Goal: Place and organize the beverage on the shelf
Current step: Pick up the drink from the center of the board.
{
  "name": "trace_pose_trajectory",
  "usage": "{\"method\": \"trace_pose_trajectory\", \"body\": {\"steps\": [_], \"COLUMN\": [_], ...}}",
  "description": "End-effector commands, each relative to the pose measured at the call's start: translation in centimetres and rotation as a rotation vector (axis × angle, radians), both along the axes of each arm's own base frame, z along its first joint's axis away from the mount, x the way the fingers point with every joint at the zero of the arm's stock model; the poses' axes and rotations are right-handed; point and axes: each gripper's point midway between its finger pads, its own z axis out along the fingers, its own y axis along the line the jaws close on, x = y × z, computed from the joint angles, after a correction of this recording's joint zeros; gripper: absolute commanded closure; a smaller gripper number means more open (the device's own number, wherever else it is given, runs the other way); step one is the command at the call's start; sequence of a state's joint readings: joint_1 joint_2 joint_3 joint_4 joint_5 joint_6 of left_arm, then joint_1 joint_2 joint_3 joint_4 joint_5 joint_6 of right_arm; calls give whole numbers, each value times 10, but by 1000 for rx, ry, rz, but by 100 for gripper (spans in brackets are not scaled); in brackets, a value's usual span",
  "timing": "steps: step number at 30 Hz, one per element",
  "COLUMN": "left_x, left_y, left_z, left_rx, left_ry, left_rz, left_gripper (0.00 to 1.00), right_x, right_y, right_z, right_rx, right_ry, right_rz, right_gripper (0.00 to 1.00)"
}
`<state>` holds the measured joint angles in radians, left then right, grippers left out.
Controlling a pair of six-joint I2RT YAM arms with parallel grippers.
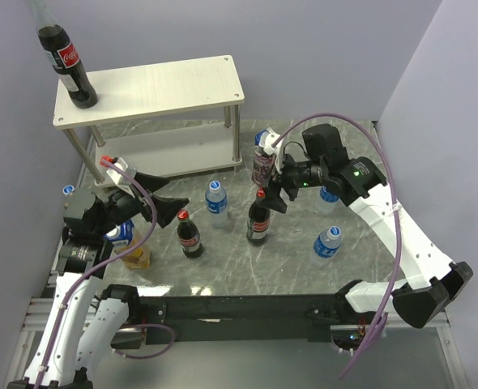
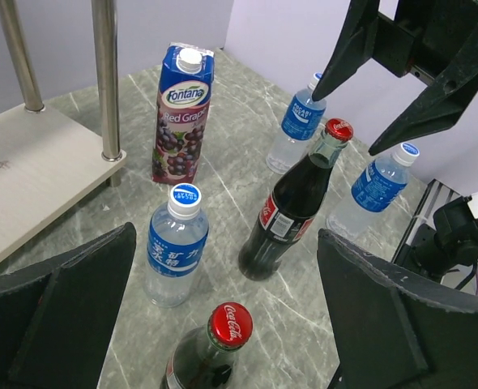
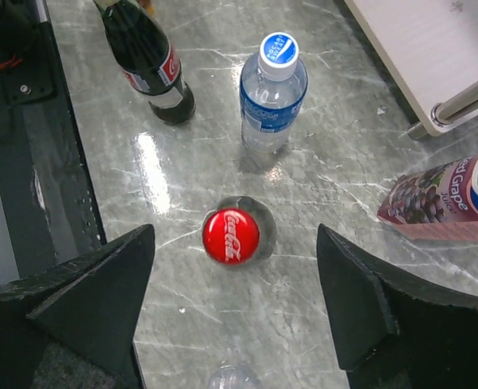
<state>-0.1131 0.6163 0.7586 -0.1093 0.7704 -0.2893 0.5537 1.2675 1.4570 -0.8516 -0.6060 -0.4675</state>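
Observation:
The shelf (image 1: pixel 166 85) stands at the back left with one cola bottle (image 1: pixel 69 69) on its top board. Two cola bottles stand on the table. My right gripper (image 1: pixel 273 190) hangs open at a slant by the top of one (image 1: pixel 258 219); its red cap (image 3: pixel 231 235) sits between the spread fingers of that gripper (image 3: pixel 235 233). My left gripper (image 1: pixel 174 209) is open just behind the other (image 1: pixel 189 235), whose cap (image 2: pixel 230 324) shows low between the fingers. The purple carton (image 1: pixel 263 158) stands mid-table. The yellow carton (image 1: pixel 134 247) is under my left arm. Water bottles (image 1: pixel 215 197) (image 1: pixel 328 241) stand around.
A further water bottle (image 1: pixel 67 192) stands by the left wall, and one (image 1: pixel 330 193) is half hidden behind my right arm. The shelf's lower board (image 2: pixel 28 170) and metal legs (image 2: pixel 105 77) are close on the left in the left wrist view.

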Motion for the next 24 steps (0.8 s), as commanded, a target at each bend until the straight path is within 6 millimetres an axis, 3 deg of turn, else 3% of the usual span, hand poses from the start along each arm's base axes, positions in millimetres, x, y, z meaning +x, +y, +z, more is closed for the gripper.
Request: {"method": "trace_pose_trajectory", "body": {"steps": [1,7,15,20,24], "left_x": [1,0,-2,-4,-4], "left_y": [0,1,0,-2,-2], "left_z": [14,14,16,17,18], "left_rx": [4,3,-1,-12,-14], "left_ry": [-74,-71,-75,-74,-65], "left_rz": [1,7,4,-11,-11], "left_gripper": [0,1,1,0,0], "right_x": [12,16,14,12,11], "right_y": [11,22,22,23,24], "right_z": [8,-7,-21,-27,-31], "right_rx": [28,-9,-44,-55,-64], "right_ry": [-30,17,12,31,40], "right_rz": [-33,-23,-28,-19,-11], "right_gripper": [14,23,27,41,46]}}
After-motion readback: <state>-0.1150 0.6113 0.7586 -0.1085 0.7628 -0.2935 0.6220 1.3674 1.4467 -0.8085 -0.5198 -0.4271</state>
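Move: The Coke bottle in the middle of the board stands just beyond the right fingertips, about 3 cm to the left and 1 cm ahead, its middle some 12 cm below the hand. The middle water bottle stands roughly 15 cm left and 6 cm ahead of that hand; the grape carton about 18 cm ahead and 2 cm left; the other Coke bottle some 22 cm left and 4 cm back. From the left hand, the middle Coke bottle lies about 21 cm right, 3 cm ahead and 15 cm below. The right hand sinks about 3.5 cm while easing some 2 cm left and a little forward, bringing its part-open fingers down either side of the middle Coke bottle's neck, just under the red cap, with hardly any turn of the wrist. It then stays there, still pointing left and slantwise down, and narrows the fingers from nearly wide open to a bit over half, closing in on the neck without a grip that can yet be made out. ##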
